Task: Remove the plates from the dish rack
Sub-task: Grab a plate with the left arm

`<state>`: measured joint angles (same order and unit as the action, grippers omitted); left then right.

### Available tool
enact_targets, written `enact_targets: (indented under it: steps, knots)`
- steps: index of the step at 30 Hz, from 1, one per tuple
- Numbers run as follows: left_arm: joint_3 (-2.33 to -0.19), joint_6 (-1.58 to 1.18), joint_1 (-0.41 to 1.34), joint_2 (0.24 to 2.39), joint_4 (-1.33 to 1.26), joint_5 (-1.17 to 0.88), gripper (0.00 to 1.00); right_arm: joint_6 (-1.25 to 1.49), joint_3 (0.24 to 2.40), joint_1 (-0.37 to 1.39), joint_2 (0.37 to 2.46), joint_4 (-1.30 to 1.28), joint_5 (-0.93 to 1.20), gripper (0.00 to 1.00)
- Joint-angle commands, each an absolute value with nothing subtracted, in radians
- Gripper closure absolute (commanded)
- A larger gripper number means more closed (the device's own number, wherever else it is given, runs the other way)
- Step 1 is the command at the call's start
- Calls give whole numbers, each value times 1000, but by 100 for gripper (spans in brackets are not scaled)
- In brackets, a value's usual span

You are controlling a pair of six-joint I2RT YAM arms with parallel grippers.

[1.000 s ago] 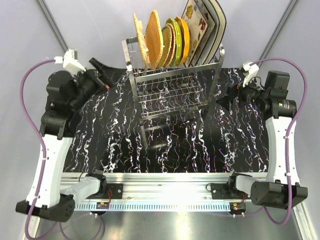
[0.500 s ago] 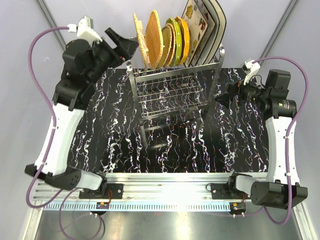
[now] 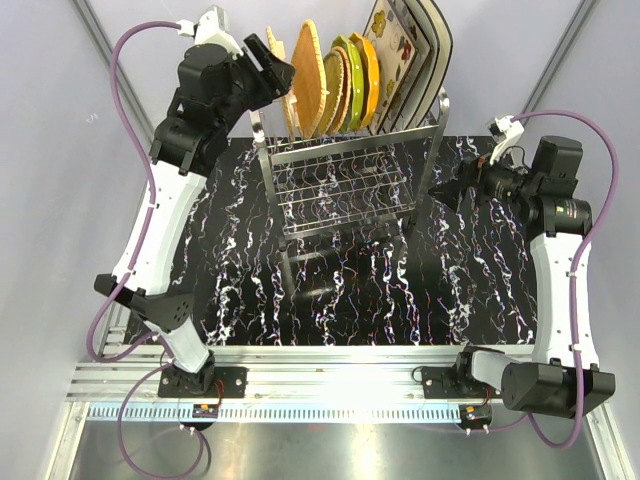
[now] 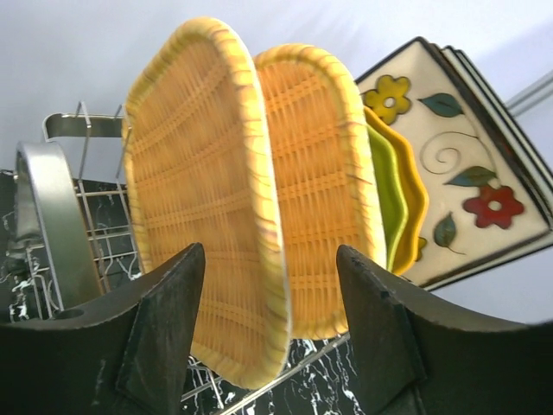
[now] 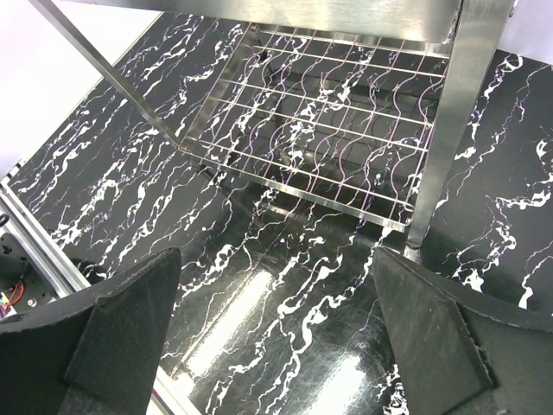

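Note:
The dish rack point(image 3: 345, 185) stands at the back of the mat with the plates upright on its top tier. From left to right these are four tan woven ones point(image 3: 308, 78), scalloped green point(image 3: 352, 80) and orange ones point(image 3: 370, 70), and square cream flowered ones point(image 3: 400, 55). My left gripper point(image 3: 272, 62) is raised at the rack's top left. In the left wrist view it point(image 4: 270, 259) is open, with the rim of the leftmost woven plate point(image 4: 203, 173) between the jaws and gaps on both sides. My right gripper point(image 3: 447, 188) hangs open and empty by the rack's right leg point(image 5: 436, 156).
A black white-veined mat point(image 3: 230, 280) covers the table under the rack. The rack's lower wire shelf point(image 5: 328, 112) holds nothing. An aluminium rail point(image 3: 330, 372) with both arm bases runs along the near edge. Slanted frame posts point(image 3: 105, 50) stand at the back corners.
My left arm has lifted from the mat's left side up to the rack's top left, and its jaws have narrowed around the leftmost woven plate's rim. The right arm has barely moved.

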<state>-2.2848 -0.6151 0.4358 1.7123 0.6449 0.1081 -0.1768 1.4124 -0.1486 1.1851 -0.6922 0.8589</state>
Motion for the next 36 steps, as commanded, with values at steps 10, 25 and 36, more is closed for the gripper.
enact_targets:
  steps: [10, 25, 36]
  knots:
    - [-2355, -578, 456, 1736, 620, 163, 47, -129, 1414, -146, 1184, -635, 887, 0]
    - [-2410, -546, 486, 1790, 634, 207, 73, -117, 1411, -146, 1173, -630, 891, 0]
    - [-2425, -546, 488, 1784, 591, 190, 100, -86, 1425, -146, 1164, -618, 919, 0]
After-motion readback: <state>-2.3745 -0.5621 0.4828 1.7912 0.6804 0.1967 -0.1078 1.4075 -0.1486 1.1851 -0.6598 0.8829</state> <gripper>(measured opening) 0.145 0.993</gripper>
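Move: The left hand's open fingers already straddle the near rim of the leftmost wicker plate, whose middle lies about 10 cm ahead, 1 cm to the right and roughly level in height. At similar height, the second wicker plate is some 6 cm to the right and 11 cm ahead; the green plate about 11 cm right and 12 ahead. From the right hand, the leftmost wicker plate is roughly 20 cm ahead, 28 cm left and 16 cm up. The left fingers shut from well open to nearly closed and pinch the near rim of the leftmost wicker plate between both pads. While closing, the hand eases only about 1.5 cm forward, with around 1 cm each to the right and down, to line up on the rim; the wrist hardly turns. ##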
